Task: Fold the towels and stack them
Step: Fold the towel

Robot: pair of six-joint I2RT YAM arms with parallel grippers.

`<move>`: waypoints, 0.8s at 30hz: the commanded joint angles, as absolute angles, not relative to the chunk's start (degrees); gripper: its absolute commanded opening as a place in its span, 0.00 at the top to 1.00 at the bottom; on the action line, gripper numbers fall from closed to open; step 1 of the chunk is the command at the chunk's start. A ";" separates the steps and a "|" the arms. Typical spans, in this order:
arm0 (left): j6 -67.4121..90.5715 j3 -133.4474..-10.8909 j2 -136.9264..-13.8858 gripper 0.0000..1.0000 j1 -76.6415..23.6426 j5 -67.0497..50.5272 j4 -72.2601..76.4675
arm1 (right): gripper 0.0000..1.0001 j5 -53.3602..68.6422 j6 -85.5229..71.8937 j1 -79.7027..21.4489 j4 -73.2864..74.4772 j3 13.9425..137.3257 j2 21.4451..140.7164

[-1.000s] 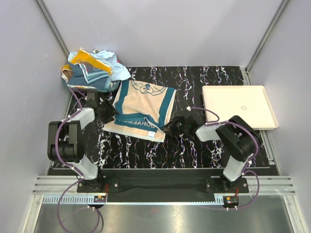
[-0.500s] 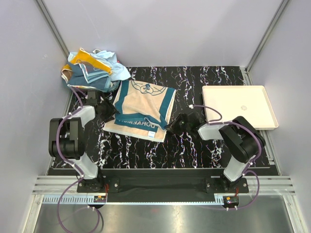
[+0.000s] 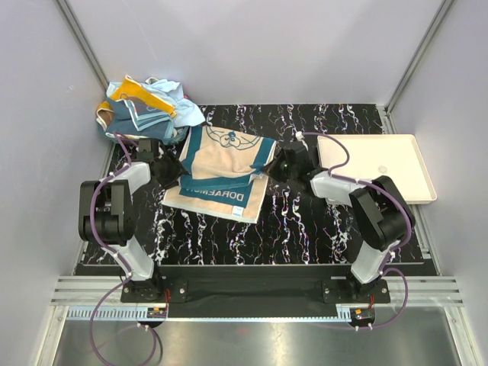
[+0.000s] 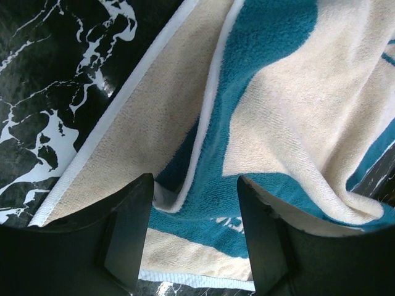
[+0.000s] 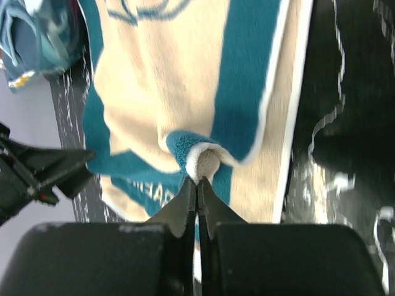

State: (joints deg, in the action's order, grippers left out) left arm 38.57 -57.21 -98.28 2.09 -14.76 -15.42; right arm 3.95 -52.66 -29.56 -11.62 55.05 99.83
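A teal towel with a beige centre (image 3: 221, 171) lies partly doubled over on the black marble table (image 3: 305, 221). My right gripper (image 3: 284, 165) is at its right edge, shut on a pinched-up bit of the teal, white-hemmed border (image 5: 199, 161); the tips (image 5: 197, 182) meet with cloth between them. My left gripper (image 3: 169, 169) is at the towel's left edge, open. In the left wrist view its fingers (image 4: 126, 228) stand wide apart over a folded teal edge (image 4: 197, 185) without gripping it. Several more towels lie crumpled in a pile (image 3: 145, 110) at the far left.
A white tray (image 3: 377, 164) sits on the table's right side, just beyond my right arm. Grey walls close in the left, right and back. The crumpled pile (image 5: 34, 37) also shows at the upper left of the right wrist view.
My right gripper closed on the towel's right edge and moved away from the bases, pulling that bit of cloth up. My left gripper edged farther along the left edge and opened wider.
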 commanded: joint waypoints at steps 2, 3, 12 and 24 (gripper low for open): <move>36.65 -60.03 -97.65 0.37 1.58 -16.00 -15.02 | 1.00 3.07 -46.50 -27.16 -9.94 62.39 105.28; 36.48 -60.38 -97.73 0.37 1.50 -15.56 -15.55 | 1.00 3.16 -46.15 -26.72 -9.58 63.19 105.99; 32.88 -61.61 -95.72 0.40 0.53 -9.41 -21.88 | 1.00 5.01 -43.51 -23.56 -8.35 69.16 112.14; 30.94 -59.32 -95.18 0.41 -1.67 -12.48 -14.33 | 1.00 7.91 -43.68 -22.06 -9.84 70.84 114.96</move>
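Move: The right gripper already holds the towel flap's right corner. Its landing spot on the towel's right edge is about 7 cm ahead, 3 cm right and 6 cm below. The white tag sits about 11 cm back and 9 cm left, and the tray's middle 4 cm ahead and 37 cm right, both 7 cm lower. From the left gripper, that landing spot is about 6 cm ahead, 28 cm right and slightly below. Keep the right fingers shut on the flap's corner and carry it about 7 cm forward, setting out nearly level, then sinking some 4 cm while easing about 3 cm right, down towards the towel's right edge; slow towards the end. Hold the left gripper half open over the flap's left corner, rolling it slightly. ##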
